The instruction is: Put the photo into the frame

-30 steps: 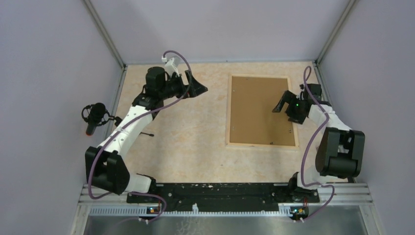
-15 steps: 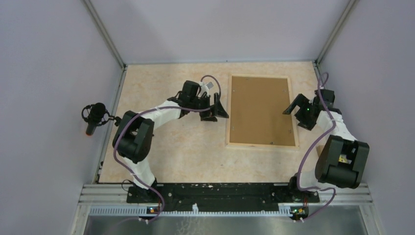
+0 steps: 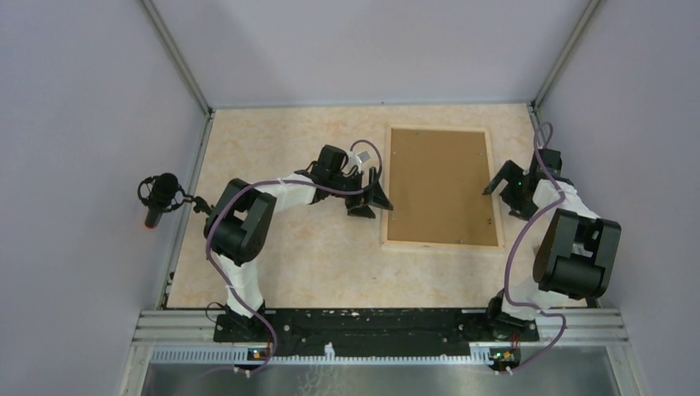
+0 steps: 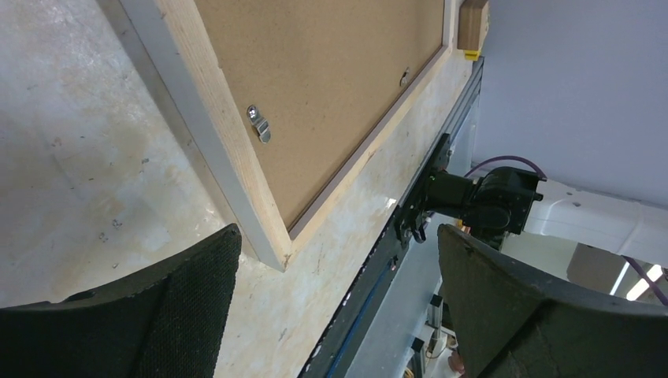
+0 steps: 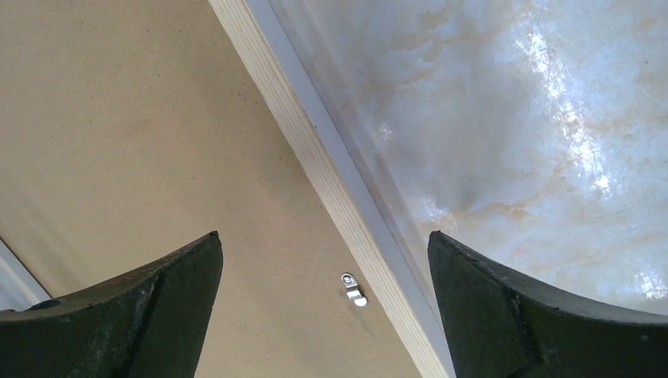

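The frame (image 3: 385, 186) lies flat on the table, back side up, with pale wooden strips around a brown backing board (image 3: 437, 186). The photo is not in view. My left gripper (image 3: 376, 194) is open and empty, low beside the frame's left strip (image 4: 213, 134), near its front corner. A small metal clip (image 4: 258, 124) sits on the board there. My right gripper (image 3: 502, 194) is open and empty. It hangs over the frame's right strip (image 5: 331, 181) with a clip (image 5: 353, 289) between its jaws.
A black microphone (image 3: 161, 194) sticks out from the left wall. Grey walls close in the table on three sides. The black mounting rail (image 3: 371, 322) runs along the near edge. A small wooden block (image 4: 473, 24) sits by the right arm's side.
My left arm swung down from over the table left of the frame to the frame's left edge. My right gripper moved right, from over the board to the frame's right strip.
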`<state>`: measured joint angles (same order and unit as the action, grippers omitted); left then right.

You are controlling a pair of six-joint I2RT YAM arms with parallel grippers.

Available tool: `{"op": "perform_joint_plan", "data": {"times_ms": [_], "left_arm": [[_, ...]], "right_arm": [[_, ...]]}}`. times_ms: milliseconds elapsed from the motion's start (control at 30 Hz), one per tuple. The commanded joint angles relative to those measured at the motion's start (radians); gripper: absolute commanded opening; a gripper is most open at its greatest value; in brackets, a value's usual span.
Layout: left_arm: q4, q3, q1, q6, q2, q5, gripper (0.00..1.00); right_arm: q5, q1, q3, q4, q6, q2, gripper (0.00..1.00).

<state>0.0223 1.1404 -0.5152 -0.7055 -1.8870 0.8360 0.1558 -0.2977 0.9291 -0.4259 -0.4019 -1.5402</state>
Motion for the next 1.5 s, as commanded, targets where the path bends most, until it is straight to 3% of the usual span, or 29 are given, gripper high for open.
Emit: {"op": "perform_joint_plan", "data": {"times_ms": [0, 200, 433, 567, 700, 867, 967, 1067, 1300, 1467], "left_arm": [[-0.037, 0.014, 0.000, 0.006, -0.041, 0.030, 0.97], [-0.039, 0.032, 0.000, -0.003, -0.080, 0.077, 0.97], [-0.040, 0.021, -0.001, -0.033, -0.071, 0.094, 0.97], [-0.099, -0.029, 0.001, -0.138, -0.076, 0.126, 0.97], [-0.209, -0.135, 0.026, -0.272, -0.065, 0.121, 0.95], [-0.131, -0.153, 0.086, -0.258, -0.046, 0.038, 0.95], [0.096, -0.044, 0.111, -0.127, -0.052, -0.061, 0.97], [0.202, 0.004, 0.113, -0.057, -0.027, -0.189, 0.98], [0.154, -0.071, 0.114, -0.016, 0.113, -0.474, 0.98], [0.142, -0.090, 0.131, -0.026, 0.066, -0.491, 0.98]], "right_arm": [[0.026, -0.013, -0.032, 0.060, -0.008, -0.016, 0.99], [0.184, -0.012, -0.115, 0.121, -0.005, -0.037, 0.99], [0.264, 0.013, -0.207, 0.118, -0.019, 0.025, 0.99], [0.278, 0.135, -0.262, 0.095, -0.029, 0.084, 0.99], [0.141, 0.266, -0.273, 0.017, -0.046, 0.149, 0.99], [0.055, 0.292, -0.311, -0.010, -0.097, 0.215, 0.99], [0.024, 0.350, -0.316, -0.031, -0.120, 0.239, 0.98], [0.066, 0.405, -0.331, -0.013, -0.155, 0.260, 0.96], [0.070, 0.517, -0.328, -0.044, -0.166, 0.304, 0.98], [-0.017, 0.514, -0.295, -0.099, -0.207, 0.335, 0.99]]}}
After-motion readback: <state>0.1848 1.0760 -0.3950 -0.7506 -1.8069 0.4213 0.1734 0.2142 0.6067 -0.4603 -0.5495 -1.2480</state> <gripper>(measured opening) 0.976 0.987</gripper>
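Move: The right hand hovers over the frame's right rail, one finger on either side, with the frame's middle about 17 cm left, 5 cm ahead and 3 cm lower; a metal clip sits roughly 4 cm back and 3 cm left. From the left hand, the frame's middle is some 19 cm right, 6 cm ahead and 6 cm below, with the left clip about 5 cm right and 2 cm back, and the near-left corner 10 cm back and 2 cm right. Leftward and back goes the right hand, about 16 and 10 cm, after sinking a little, its outer finger pushing the right rail while the hand turns some 20 degrees counter-clockwise. The left hand first sinks onto the left rail, then yields left with it and swings forward, turning counter-clockwise. Both grippers stay wide open, straddling their rails. ##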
